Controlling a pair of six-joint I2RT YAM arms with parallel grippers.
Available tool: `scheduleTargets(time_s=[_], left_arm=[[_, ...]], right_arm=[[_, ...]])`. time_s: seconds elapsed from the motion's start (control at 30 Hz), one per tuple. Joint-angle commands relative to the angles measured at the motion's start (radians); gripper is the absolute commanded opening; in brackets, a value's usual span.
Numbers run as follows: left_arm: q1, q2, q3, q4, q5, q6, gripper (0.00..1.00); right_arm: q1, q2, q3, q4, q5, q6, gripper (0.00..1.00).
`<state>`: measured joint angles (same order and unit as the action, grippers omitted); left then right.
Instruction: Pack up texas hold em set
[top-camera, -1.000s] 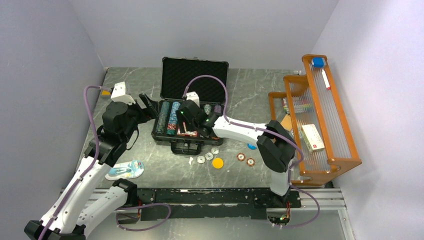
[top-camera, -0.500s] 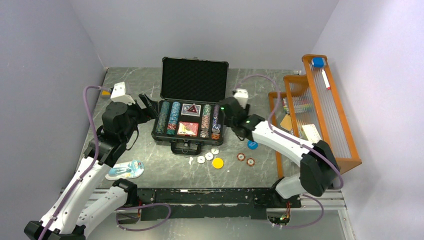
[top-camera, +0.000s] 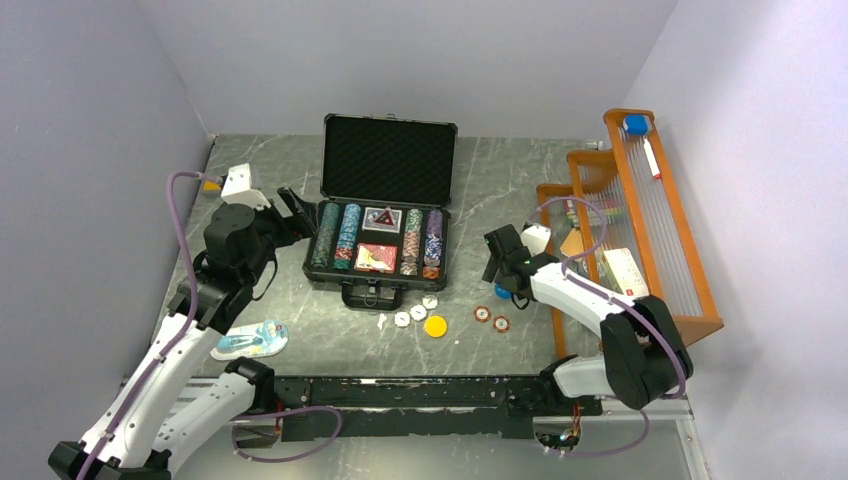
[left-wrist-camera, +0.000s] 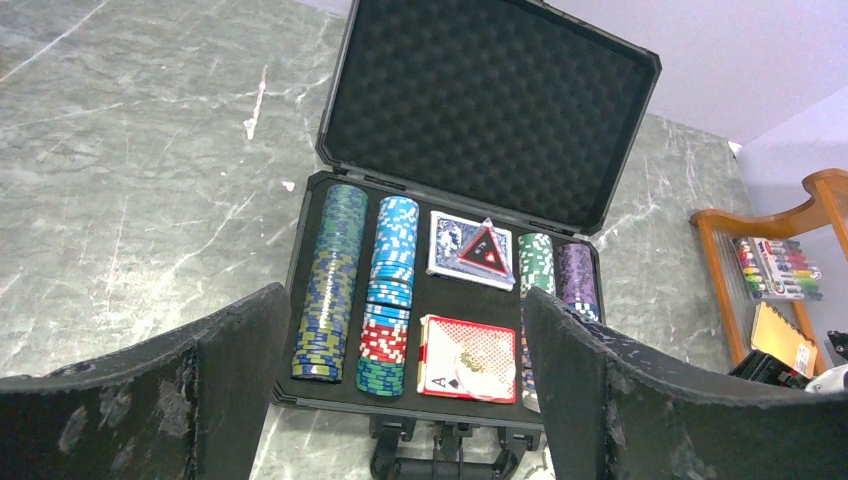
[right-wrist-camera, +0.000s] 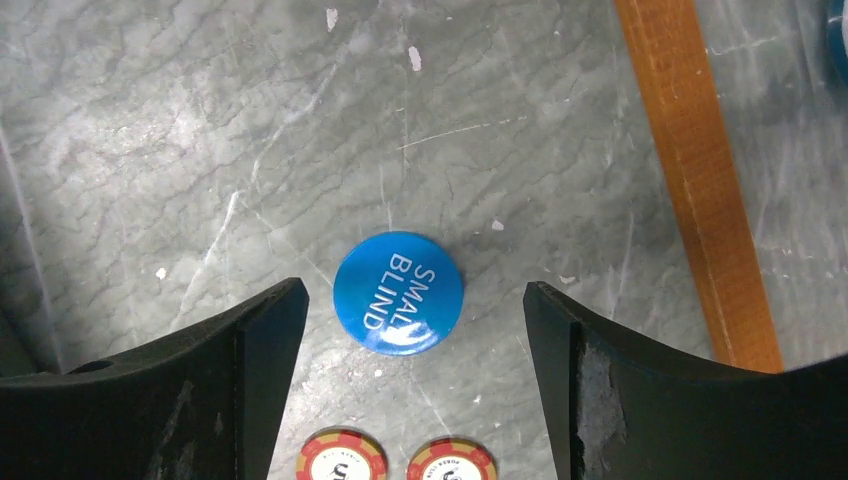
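The black briefcase (top-camera: 320, 275) lies open at the table's middle, lid (top-camera: 388, 158) up. It holds rows of striped chips (left-wrist-camera: 325, 280), a blue deck (left-wrist-camera: 470, 245) and a red deck (left-wrist-camera: 468, 358). On the table in front lie three white discs (top-camera: 417, 312), a yellow disc (top-camera: 435, 325), two red chips (top-camera: 491, 318) and a blue "small blind" disc (right-wrist-camera: 398, 293). My right gripper (right-wrist-camera: 412, 295) is open, hovering over the blue disc, with the red chips (right-wrist-camera: 340, 458) just in front of it. My left gripper (left-wrist-camera: 405, 300) is open and empty left of the case, facing it.
An orange wooden rack (top-camera: 640, 230) with pens and boxes stands at the right; one of its legs (right-wrist-camera: 690, 170) runs close to my right gripper. A blue-white blister pack (top-camera: 250, 339) lies at the front left. Walls enclose the table.
My right arm has pulled out of the case, swung right and toward the table's front, and now hangs open over the blue disc. The left arm has not moved.
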<state>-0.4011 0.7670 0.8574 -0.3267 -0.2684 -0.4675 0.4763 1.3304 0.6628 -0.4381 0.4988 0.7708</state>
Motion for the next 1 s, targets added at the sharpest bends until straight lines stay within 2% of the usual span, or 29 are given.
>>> scheduleTargets(time_s=[0.0,0.2,0.5,0.7,0.97], left_arm=[[-0.006,-0.003,0.002,0.017,0.0,0.005,0.9],[-0.005,0.004,0.005,0.018,-0.002,0.006,0.9],[-0.006,0.004,0.002,0.02,-0.001,0.009,0.9],[-0.005,0.002,0.002,0.018,-0.003,0.009,0.9],[-0.005,0.008,0.003,0.018,-0.011,0.01,0.9]], right_arm=[[-0.016,0.032,-0.008,0.041,-0.028,0.036,0.82],[-0.025,0.056,-0.035,0.073,-0.058,0.045,0.7],[-0.04,0.09,-0.057,0.106,-0.084,0.05,0.65],[-0.042,0.101,-0.025,0.085,-0.099,0.019,0.48],[-0.038,0.028,0.049,0.025,-0.093,-0.006,0.48]])
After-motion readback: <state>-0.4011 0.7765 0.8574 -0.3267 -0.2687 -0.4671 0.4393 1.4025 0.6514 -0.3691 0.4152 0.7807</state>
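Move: The blue small-blind button lies practically straight below the right hand's open fingers, about 3 cm down on the table. Of the two red chips, one lies some 7 cm back and 5 cm left of the button, the other about 9 cm back and 1 cm left of it; the yellow button is around 16 cm left of it and 9 cm back. From the left hand the blue button is roughly 42 cm to the right, 2 cm back and 27 cm below. Straight down over the blue button goes the right hand, about 2 cm in the first half, then it stays low, easing barely a centimetre forward. Meanwhile its fingers close from wide open to roughly half and pinch the button by its rim from both sides, the wrist hardly turning. ##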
